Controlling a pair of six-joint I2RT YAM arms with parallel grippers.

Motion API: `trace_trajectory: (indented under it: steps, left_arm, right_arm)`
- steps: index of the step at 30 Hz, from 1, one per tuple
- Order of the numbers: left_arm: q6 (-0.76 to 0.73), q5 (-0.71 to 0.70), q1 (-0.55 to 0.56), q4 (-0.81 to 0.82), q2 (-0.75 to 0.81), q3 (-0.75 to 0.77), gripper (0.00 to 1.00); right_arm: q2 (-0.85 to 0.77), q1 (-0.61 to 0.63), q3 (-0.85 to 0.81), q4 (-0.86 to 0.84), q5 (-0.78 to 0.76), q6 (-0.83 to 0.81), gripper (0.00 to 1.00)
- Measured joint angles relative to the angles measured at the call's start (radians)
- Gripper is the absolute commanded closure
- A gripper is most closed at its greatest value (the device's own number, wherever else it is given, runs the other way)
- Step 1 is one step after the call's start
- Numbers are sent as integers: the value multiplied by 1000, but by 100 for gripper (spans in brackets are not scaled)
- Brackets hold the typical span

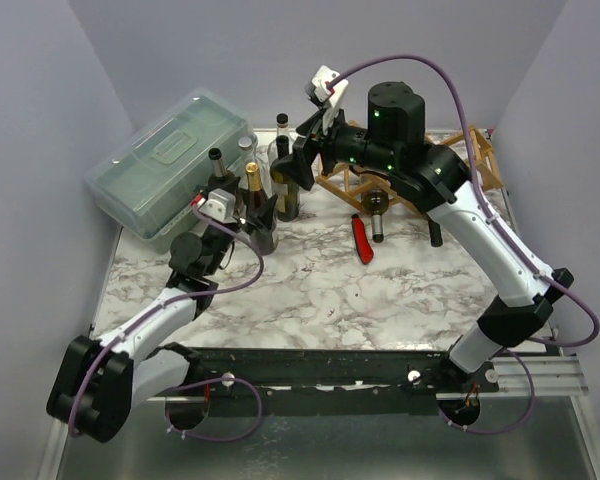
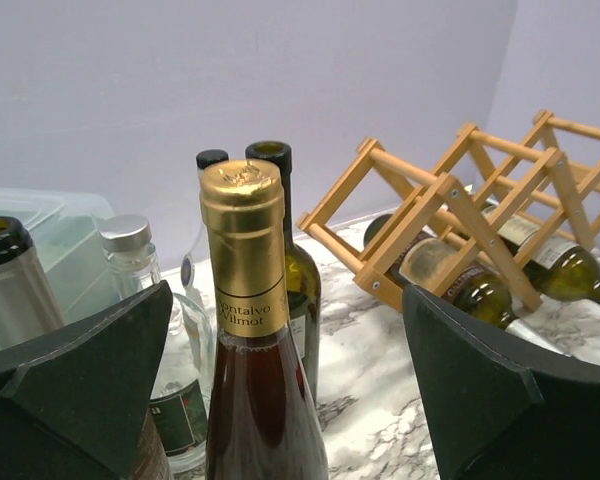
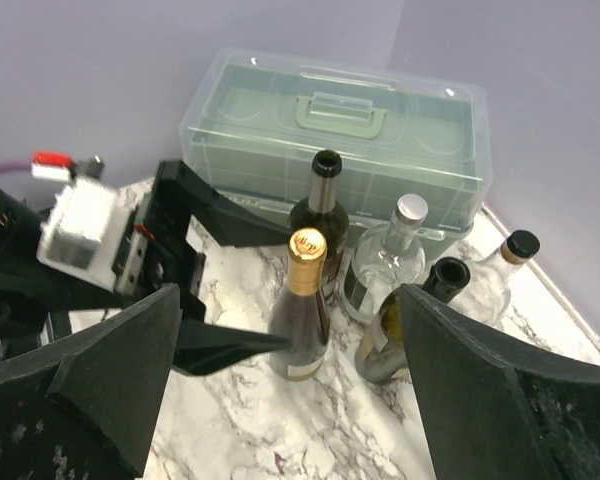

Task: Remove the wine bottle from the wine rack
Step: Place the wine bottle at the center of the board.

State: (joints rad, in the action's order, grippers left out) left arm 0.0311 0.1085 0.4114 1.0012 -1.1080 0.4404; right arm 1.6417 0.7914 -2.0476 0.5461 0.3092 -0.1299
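Observation:
A wine bottle [image 2: 248, 330] with a gold foil top stands upright on the marble table, away from the wine rack. My left gripper [image 1: 254, 216] is open, with one finger [image 2: 80, 390] on each side of the bottle and a gap showing on both sides. The light wooden wine rack [image 2: 450, 195] stands at the back right and holds two lying bottles [image 2: 448, 277]. In the top view the rack [image 1: 480, 165] is partly hidden by my right arm. My right gripper [image 1: 300, 165] hangs open above the group of standing bottles, over a green bottle [image 3: 395, 335].
A translucent green lidded box [image 1: 170, 165] sits at the back left. Several upright bottles crowd in front of it, among them a clear one with a silver cap [image 3: 388, 262]. A red tool [image 1: 363, 238] lies on the marble by a rack bottle's neck [image 1: 378, 215].

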Motion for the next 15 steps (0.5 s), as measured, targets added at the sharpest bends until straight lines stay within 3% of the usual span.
trace_trajectory:
  steps: [8,15]
  left_arm:
    - [90,-1,0,-246,255,-1,1]
    - [201,-1,-5,-491,459,0,1]
  right_arm:
    - [-89,-51,98,47,58,-27,6]
    - [-179,-154,193,85,204,-55,6]
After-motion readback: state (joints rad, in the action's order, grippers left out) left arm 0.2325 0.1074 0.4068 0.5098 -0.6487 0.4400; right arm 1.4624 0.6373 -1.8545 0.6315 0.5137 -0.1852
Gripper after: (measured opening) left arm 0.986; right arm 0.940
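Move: The gold-capped wine bottle stands upright just in front of the left hand's open fingers, its middle about 4 cm ahead, 1 cm right and 12 cm below. The green bottle is some 12 cm ahead and 6 cm right of that hand, equally low. For the right hand, the nearer bottle in the rack lies roughly 14 cm ahead, 17 cm right and 35 cm below; the red tool is 8 cm ahead, 15 cm right and 43 cm below. The left hand, already free and wide open, draws back about 7 cm from the gold-capped bottle, drifting a little left and rising some 3 cm early on before levelling off, while its wrist rolls left side down and its upward-pointing fingers tip down, some 10 degrees in all. Meanwhile the right hand, empty and still open, swings about 6 cm to the right, away from the standing bottles and towards the rack side, easing slightly down and back with its wrist almost unturned. ##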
